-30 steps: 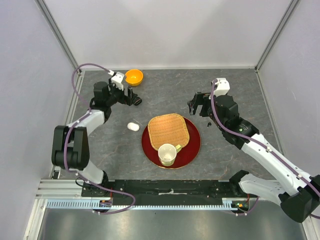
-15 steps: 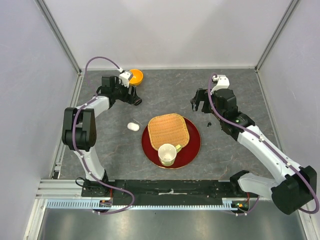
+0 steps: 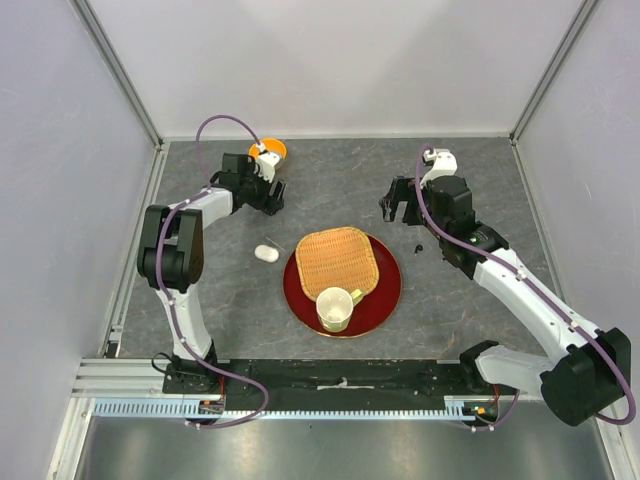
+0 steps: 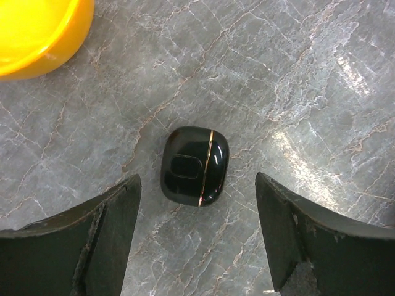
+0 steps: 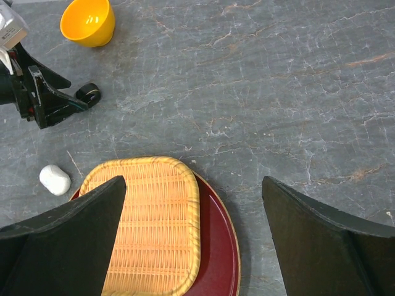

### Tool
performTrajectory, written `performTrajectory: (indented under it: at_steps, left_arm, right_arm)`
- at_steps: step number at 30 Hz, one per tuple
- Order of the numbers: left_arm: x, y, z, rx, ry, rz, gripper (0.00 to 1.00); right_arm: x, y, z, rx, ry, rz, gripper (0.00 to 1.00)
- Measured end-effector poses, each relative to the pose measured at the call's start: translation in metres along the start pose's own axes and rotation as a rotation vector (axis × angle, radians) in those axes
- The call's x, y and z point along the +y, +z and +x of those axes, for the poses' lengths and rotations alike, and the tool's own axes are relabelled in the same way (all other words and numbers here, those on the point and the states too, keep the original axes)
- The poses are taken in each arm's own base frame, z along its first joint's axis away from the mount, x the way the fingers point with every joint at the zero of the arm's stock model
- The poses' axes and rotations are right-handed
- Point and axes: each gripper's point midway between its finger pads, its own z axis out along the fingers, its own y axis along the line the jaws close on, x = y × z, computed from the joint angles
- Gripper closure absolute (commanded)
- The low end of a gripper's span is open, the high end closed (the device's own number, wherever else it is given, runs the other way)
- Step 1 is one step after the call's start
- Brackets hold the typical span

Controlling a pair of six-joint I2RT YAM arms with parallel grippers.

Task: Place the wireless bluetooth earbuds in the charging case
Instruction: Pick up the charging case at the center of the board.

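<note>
The charging case (image 4: 194,165) is a glossy black, rounded box with a gold seam, lying closed on the grey marble table. My left gripper (image 4: 196,179) is open around its near end, with a gap on each side and no contact. In the top view that gripper (image 3: 271,191) reaches to the case (image 3: 277,202) by the orange bowl. My right gripper (image 5: 192,179) is open and empty above the bare table, right of the woven tray, and it shows in the top view (image 3: 398,205) too. I cannot make out the earbuds; a tiny dark speck (image 3: 418,247) lies near the right arm.
An orange bowl (image 4: 37,31) stands just beyond the case on the left. A white pebble-shaped thing (image 3: 266,253) lies left of the red plate (image 3: 385,295). The plate holds a woven tray (image 3: 337,262) and a cream cup (image 3: 334,308).
My left arm has come down until its gripper stands over the black case. The right arm drew slightly back, then stayed put.
</note>
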Motion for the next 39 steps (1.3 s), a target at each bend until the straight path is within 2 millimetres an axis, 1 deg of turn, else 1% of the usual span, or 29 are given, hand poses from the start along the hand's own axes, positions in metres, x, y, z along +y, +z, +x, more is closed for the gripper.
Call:
performTrajectory:
  at_steps: [10,18,25,28,29,30,31,32,34,35,37,38,39]
  left_arm:
    - [0.007,0.009,0.001,0.023,0.036,-0.011,0.22]
    - [0.005,0.02,0.02,0.071,0.041,0.014,0.26]
    - [0.006,0.022,0.011,0.059,0.051,0.028,0.26]
    - [0.006,0.024,0.013,0.066,0.051,0.032,0.3]
    - [0.005,0.024,0.014,0.067,0.052,0.035,0.32]
    - [0.006,0.025,0.015,0.068,0.053,0.036,0.37]
    - [0.006,0.026,0.014,0.068,0.057,0.036,0.39]
    - [0.006,0.026,0.013,0.066,0.059,0.038,0.47]
    - [0.006,0.027,0.014,0.065,0.062,0.04,0.56]
    - [0.006,0.027,0.013,0.065,0.065,0.042,0.63]
    - [0.006,0.027,0.013,0.064,0.07,0.043,0.7]
    - [0.006,0.027,0.013,0.064,0.07,0.043,0.79]
    - [0.006,0.027,0.013,0.064,0.07,0.043,0.82]
  right_arm:
    - [0.001,0.0,0.0,0.004,0.001,-0.01,0.02]
    - [0.001,0.0,0.0,0.003,0.002,-0.011,0.02]
    - [0.002,0.001,-0.001,0.001,0.004,-0.017,0.02]
    - [0.002,0.001,-0.001,0.0,0.004,-0.017,0.02]
    - [0.002,0.001,-0.001,0.001,0.004,-0.017,0.02]
    - [0.002,0.001,-0.001,0.001,0.004,-0.017,0.02]
    - [0.002,0.001,0.0,0.002,0.004,-0.017,0.02]
    - [0.002,0.001,0.0,0.003,0.004,-0.017,0.02]
    - [0.002,0.002,0.0,0.005,0.003,-0.019,0.02]
    - [0.002,0.002,0.001,0.006,0.004,-0.019,0.02]
    - [0.002,0.002,0.001,0.007,0.003,-0.022,0.02]
    - [0.002,0.002,0.001,0.006,0.004,-0.022,0.02]
    - [0.002,0.002,0.001,0.006,0.004,-0.022,0.02]
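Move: The black charging case lies just under the left hand's open fingers, about 2 cm ahead and some 3 cm below, neither left nor right. From that hand the yellow bowl stands about 14 cm ahead and 2 cm left; the white case lies 11 cm back and 2 cm left, the wicker board 12 cm back and 15 cm right. From the idle right hand, the black case is about 15 cm ahead, 27 cm left and 21 cm below. The left hand sinks about 3 cm in small stages and eases roughly 1 cm forward, bringing its slanting, open fingers down around the black charging case, with the wrist turning only about 5 degrees. Once it is down it stays in place and closes the fingers by about a third of their starting gap, until both tips meet the case's opposite sides and pinch it, the grip effort rising as they stop on it. ##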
